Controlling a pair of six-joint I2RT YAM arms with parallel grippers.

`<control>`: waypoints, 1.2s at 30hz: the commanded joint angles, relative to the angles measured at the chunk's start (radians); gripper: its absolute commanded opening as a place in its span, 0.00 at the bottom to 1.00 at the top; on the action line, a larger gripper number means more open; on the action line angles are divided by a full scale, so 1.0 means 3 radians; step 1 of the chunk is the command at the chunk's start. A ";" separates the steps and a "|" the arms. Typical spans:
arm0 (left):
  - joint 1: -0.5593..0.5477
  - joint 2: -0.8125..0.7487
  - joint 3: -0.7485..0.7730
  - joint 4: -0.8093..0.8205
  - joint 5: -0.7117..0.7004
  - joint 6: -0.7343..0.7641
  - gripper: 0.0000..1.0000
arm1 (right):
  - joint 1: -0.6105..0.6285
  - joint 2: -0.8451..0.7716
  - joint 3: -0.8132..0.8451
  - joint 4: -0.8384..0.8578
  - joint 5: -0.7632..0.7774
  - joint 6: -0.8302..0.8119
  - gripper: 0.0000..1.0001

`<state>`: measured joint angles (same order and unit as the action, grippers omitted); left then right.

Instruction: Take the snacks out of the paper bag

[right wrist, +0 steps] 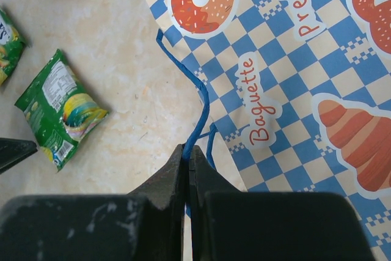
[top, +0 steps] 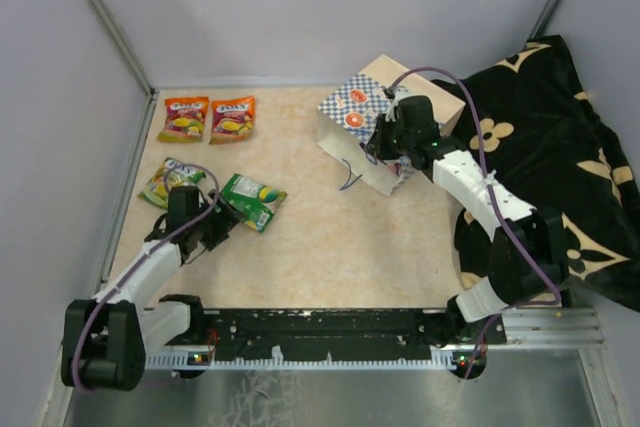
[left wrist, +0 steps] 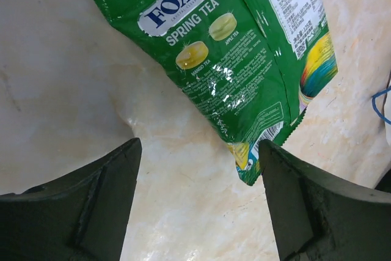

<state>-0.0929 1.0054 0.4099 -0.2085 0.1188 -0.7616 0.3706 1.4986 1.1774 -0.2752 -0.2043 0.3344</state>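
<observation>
The paper bag (top: 352, 110), blue-white checked with pastry pictures, lies tipped on the table at the back right; it fills the right part of the right wrist view (right wrist: 305, 59). My right gripper (right wrist: 188, 151) is shut on its thin blue cord handle (right wrist: 199, 114), over the bag's near side (top: 385, 155). A green snack packet (top: 253, 199) lies on the table just ahead of my left gripper (top: 213, 227), which is open and empty (left wrist: 198, 148), with the packet's corner (left wrist: 238, 59) beside its right finger. Two orange packets (top: 184, 118) (top: 232, 118) and a pale green one (top: 168, 182) lie at the left.
A black cloth with gold flower marks (top: 560, 147) covers the right side. The bag is plain brown at the back. Grey walls close the left, back and right. The beige tabletop (top: 330, 237) lies between the arms.
</observation>
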 commanded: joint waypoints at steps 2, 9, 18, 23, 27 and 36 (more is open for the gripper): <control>0.0060 0.0258 -0.0053 0.0623 0.0359 -0.0128 0.81 | -0.0003 -0.0148 -0.0013 0.0112 0.0010 -0.0041 0.00; 0.0076 0.0605 -0.0151 0.0876 0.0320 -0.0205 0.71 | -0.0003 -0.0070 -0.0022 0.0145 -0.0035 -0.0052 0.00; 0.0110 0.0381 0.0498 0.0172 -0.0047 0.0029 0.01 | -0.0003 -0.0061 -0.0041 0.0176 -0.0098 -0.0072 0.00; 0.0101 0.0159 0.1325 -0.0655 -0.0566 0.0844 0.00 | -0.0003 -0.0041 -0.0095 0.0250 -0.0127 -0.0043 0.00; 0.0105 0.0179 0.1790 -0.1102 -0.0947 0.1510 0.00 | -0.0003 0.0028 -0.0094 0.0305 -0.0188 0.0005 0.00; -0.0715 0.1035 0.2040 -0.1581 -0.2829 0.1873 0.00 | -0.0003 0.0078 -0.0122 0.0397 -0.0319 0.0089 0.00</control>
<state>-0.1463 1.1839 1.0115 -0.5636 -0.3744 -0.2771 0.3706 1.5200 1.1385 -0.2142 -0.2718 0.3458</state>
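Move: The middle of the loose green Fox's packet lies about 6 cm ahead of the left hand, 3 cm to its right and 2 cm below. The other green packet is some 9 cm ahead and 14 cm left, the nearer red packet about 23 cm ahead and 1 cm left, both a few centimetres below. From the right hand the loose packet lies roughly 8 cm back, 24 cm left and 16 cm lower. The left hand eases forward, pinches the packet's near edge, lifts about 15 cm, and swings it forward-left, rolling some 40 degrees. ##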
